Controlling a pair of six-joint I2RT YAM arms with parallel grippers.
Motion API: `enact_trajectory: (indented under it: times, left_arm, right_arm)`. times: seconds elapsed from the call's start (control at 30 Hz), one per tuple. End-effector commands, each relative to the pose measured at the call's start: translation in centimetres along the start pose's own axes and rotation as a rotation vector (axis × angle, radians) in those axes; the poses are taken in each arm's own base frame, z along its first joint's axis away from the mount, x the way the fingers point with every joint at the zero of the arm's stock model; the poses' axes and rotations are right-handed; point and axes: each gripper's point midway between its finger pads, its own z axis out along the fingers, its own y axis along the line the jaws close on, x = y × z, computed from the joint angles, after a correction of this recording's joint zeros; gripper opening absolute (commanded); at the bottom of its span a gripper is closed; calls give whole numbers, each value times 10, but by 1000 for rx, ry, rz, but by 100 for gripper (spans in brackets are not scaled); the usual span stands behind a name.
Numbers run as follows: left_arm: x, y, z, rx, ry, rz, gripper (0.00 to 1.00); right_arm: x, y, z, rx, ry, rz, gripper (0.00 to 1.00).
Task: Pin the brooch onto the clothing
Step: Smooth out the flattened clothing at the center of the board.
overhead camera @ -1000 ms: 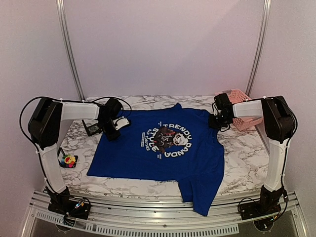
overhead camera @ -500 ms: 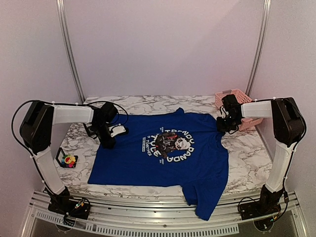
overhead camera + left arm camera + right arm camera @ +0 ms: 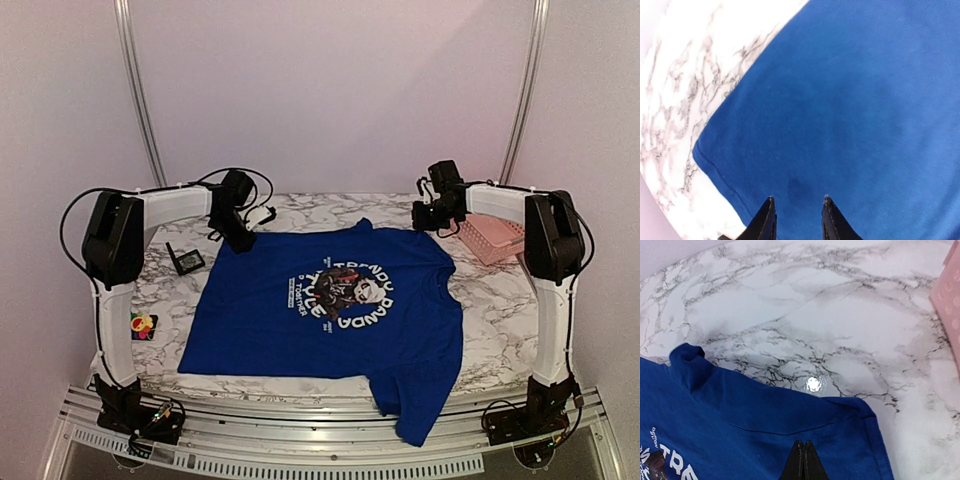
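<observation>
The clothing [image 3: 262, 318] is a royal-blue T-shirt lying flat on the marble table [image 3: 500, 312], with its white lettering and dark cartoon print at the middle. The brooch [image 3: 143, 322], small and multicoloured, sits at the table's left edge, far from both grippers. My left gripper [image 3: 242, 238] hovers over the shirt's far left hem corner. In the left wrist view the left gripper [image 3: 798, 200] stands open above the clothing [image 3: 850, 100] with nothing between its fingers. My right gripper [image 3: 426, 220] is over the far right shoulder. Seen from the right wrist, the right gripper [image 3: 804, 444] is shut and empty over the clothing [image 3: 740, 430].
A small black frame holder [image 3: 185, 258] lies on the marble left of the shirt. A pink lattice basket [image 3: 492, 238] stands at the back right, its edge [image 3: 949, 295] showing in the right wrist view. One shirt sleeve hangs over the table's front edge [image 3: 410, 415].
Both grippers have risen and moved toward the back of the table, toward the shirt's far edge. The shirt slid slightly and now lies still and flat.
</observation>
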Motion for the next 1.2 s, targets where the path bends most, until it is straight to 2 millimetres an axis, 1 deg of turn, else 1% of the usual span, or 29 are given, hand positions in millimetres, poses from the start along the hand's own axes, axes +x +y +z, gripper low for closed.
enact_trajectory:
  times: [0.0,0.03,0.07,0.13,0.17,0.2,0.3,0.4,0.47,0.53,0.57,0.63,0.67,0.73,0.77,0.83,0.9,0.93,0.97,1.03,1.07,1.1,1.13,1.17]
  left_arm:
    - [8,20,36,-98,53,-47,32]
    - [10,20,42,-106,64,-42,32]
    - [13,20,48,-115,75,-37,32]
    - [20,22,59,-138,103,-31,32]
    - [22,24,63,-146,110,-31,32]
    - [23,26,66,-155,114,-35,32]
    - [22,33,76,-186,114,-43,32]
    - [24,41,83,-216,130,-55,33]
    - [27,41,82,-199,140,-66,32]
    - [34,38,78,-184,145,-69,32]
    - [36,38,75,-183,144,-70,32]
    - [33,33,66,-151,118,-64,34]
    - [26,31,59,-132,89,-63,35]
    - [7,29,45,-96,20,-66,38]
    - [-3,28,38,-84,-8,-63,40]
    - [-24,25,25,-64,-50,-54,43]
    - [-39,20,16,-44,-76,-43,45]
    - [-45,15,13,-31,-89,-37,47]
    - [-49,11,11,-17,-98,-34,48]
    - [-55,4,9,2,-108,-24,50]
    - [-57,0,9,10,-112,-16,51]
    - [-57,-3,11,13,-111,-11,52]
    - [-59,-5,12,15,-113,-10,53]
    - [-59,-7,14,22,-111,-13,53]
  right_arm:
    - [38,0,42,-2,122,60,0]
    - [40,-4,47,20,131,79,0]
    - [45,-10,57,46,150,91,0]
    - [42,-20,69,73,159,112,0]
    - [36,-24,72,79,153,122,0]
    - [37,-31,81,88,163,134,0]
    - [26,-44,97,100,142,152,0]
    - [14,-48,103,92,112,149,0]
    - [14,-43,105,58,115,137,0]
    - [12,-33,100,16,123,111,0]
    - [11,-26,97,-11,124,98,0]
    - [-2,-2,84,-92,96,25,1]
    - [-16,16,70,-152,61,-26,3]
    - [-43,35,51,-191,-29,-101,6]
    - [-58,41,40,-205,-76,-110,9]
    - [-77,44,31,-204,-146,-84,18]
    - [-87,44,33,-205,-191,-47,27]
    - [-87,45,38,-214,-196,-17,32]
    - [-85,48,43,-229,-194,-3,35]
    - [-73,55,63,-245,-166,24,41]
    - [-70,58,69,-240,-162,23,44]
    - [-61,60,80,-229,-149,22,48]
    - [-59,63,85,-224,-148,19,52]
    - [-50,63,94,-215,-125,26,54]
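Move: Both hands hang over the far edge of the flattened clothing, with cloth about 3 cm beneath the left hand and 6 cm beneath the right. The left hand has the far hem corner some 8 cm ahead and 2 cm left, and the small black stand about 11 cm left and 3 cm back. From the right hand, the far sleeve's outer corner is about 3 cm ahead and 4 cm right, the raised fold 7 cm ahead and 9 cm left, and the basket 14 cm right and 2 cm ahead. Both hands sink onto the cloth and push it away from the base, the left, fingers still part open, dropping 3 cm and going about 6 cm forward with a little left, the right, fingers shut, dropping over 5 cm and then sliding about 7 cm forward over the far sleeve. Then both lift and draw inward towards each other while opening to about half, the left up some 3 cm and to its right, the right about 6 cm up and 6 cm left towards the raised fold, its fingers tilting a little outward. ##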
